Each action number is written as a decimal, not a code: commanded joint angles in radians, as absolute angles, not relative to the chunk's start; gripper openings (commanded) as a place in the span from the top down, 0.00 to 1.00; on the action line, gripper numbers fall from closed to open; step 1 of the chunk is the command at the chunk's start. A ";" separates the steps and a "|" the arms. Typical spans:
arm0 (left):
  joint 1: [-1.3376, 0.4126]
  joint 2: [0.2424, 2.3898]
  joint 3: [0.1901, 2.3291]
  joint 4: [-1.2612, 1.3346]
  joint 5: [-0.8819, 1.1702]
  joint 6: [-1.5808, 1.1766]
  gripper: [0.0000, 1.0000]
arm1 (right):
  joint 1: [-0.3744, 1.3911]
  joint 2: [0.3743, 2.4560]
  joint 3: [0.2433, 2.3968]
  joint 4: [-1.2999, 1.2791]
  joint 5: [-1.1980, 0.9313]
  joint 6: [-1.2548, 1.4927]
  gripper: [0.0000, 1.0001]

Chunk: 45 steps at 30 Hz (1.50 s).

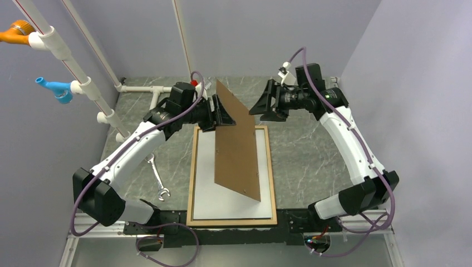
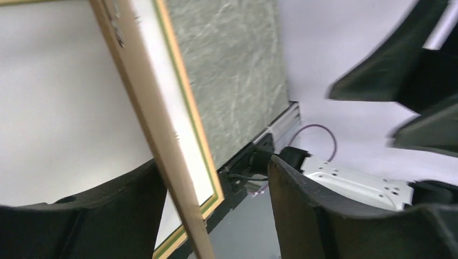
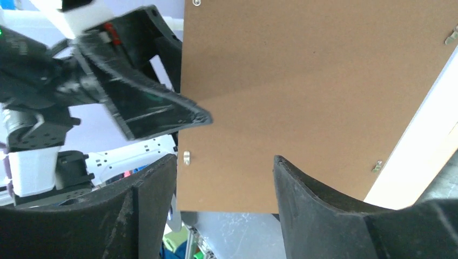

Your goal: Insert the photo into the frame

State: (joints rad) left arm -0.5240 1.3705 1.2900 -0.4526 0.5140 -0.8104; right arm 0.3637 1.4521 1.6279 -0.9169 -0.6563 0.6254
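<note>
The frame (image 1: 191, 183) lies flat on the table, tan wood border up, with a green inner line (image 2: 186, 108). Inside it lies a white sheet, the photo (image 1: 207, 186) with its plain back up. A brown backing board (image 1: 239, 150) stands tilted on its lower edge inside the frame. My left gripper (image 1: 221, 115) is open around the board's upper edge (image 2: 156, 140), which runs close beside the left finger (image 2: 129, 205). My right gripper (image 1: 260, 108) is open, facing the board's brown face (image 3: 302, 81) and apart from it. The photo's picture side is hidden.
A wrench (image 1: 157, 181) lies on the grey marbled table (image 1: 311, 156) left of the frame. White pipes (image 1: 139, 89) stand at the back left, with blue (image 1: 55, 89) and orange (image 1: 16, 30) fittings higher up. Small metal clips (image 3: 187, 157) stick out of the board.
</note>
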 commanded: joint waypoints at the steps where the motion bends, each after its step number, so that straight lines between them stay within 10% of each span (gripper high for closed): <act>1: -0.524 1.362 1.269 -0.526 0.429 -0.753 0.32 | 0.298 1.362 1.561 -0.783 -0.741 0.651 0.30; 13: -0.524 1.392 1.375 -0.696 0.297 -0.662 0.69 | 0.213 1.309 1.414 -0.762 -0.702 0.583 0.01; 21: -0.519 1.375 1.342 -0.639 0.362 -0.694 1.00 | 0.161 1.280 1.308 -0.712 -0.717 0.553 0.00; 45: -0.271 1.108 1.171 -0.069 0.860 -1.024 1.00 | -0.092 1.190 0.914 -0.169 -1.134 0.730 0.03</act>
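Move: The brown backing board stands steeply on its lower right edge over the frame, its raised left edge already between the left hand's open fingers. Its middle is about 2 cm right of that hand, 5 cm back and 13 cm below; the frame's middle is straight left-right in line, 9 cm back and 27 cm below. The wrench lies some 30 cm left and 12 cm back on the table. From the right hand the board's middle is roughly 5 cm left, 5 cm back, 17 cm below. The backing board's upper left edge is taken by the left hand, which sinks about 5 cm along it, easing a little left, while its open fingers shut and pinch it; then the hand lifts it some 12 cm and draws it a further 4 cm left, rolling its left side down about 25 degrees. Meanwhile the right hand opens wide and backs off about 10 cm to the right and 9 cm down, clear of the left hand. ##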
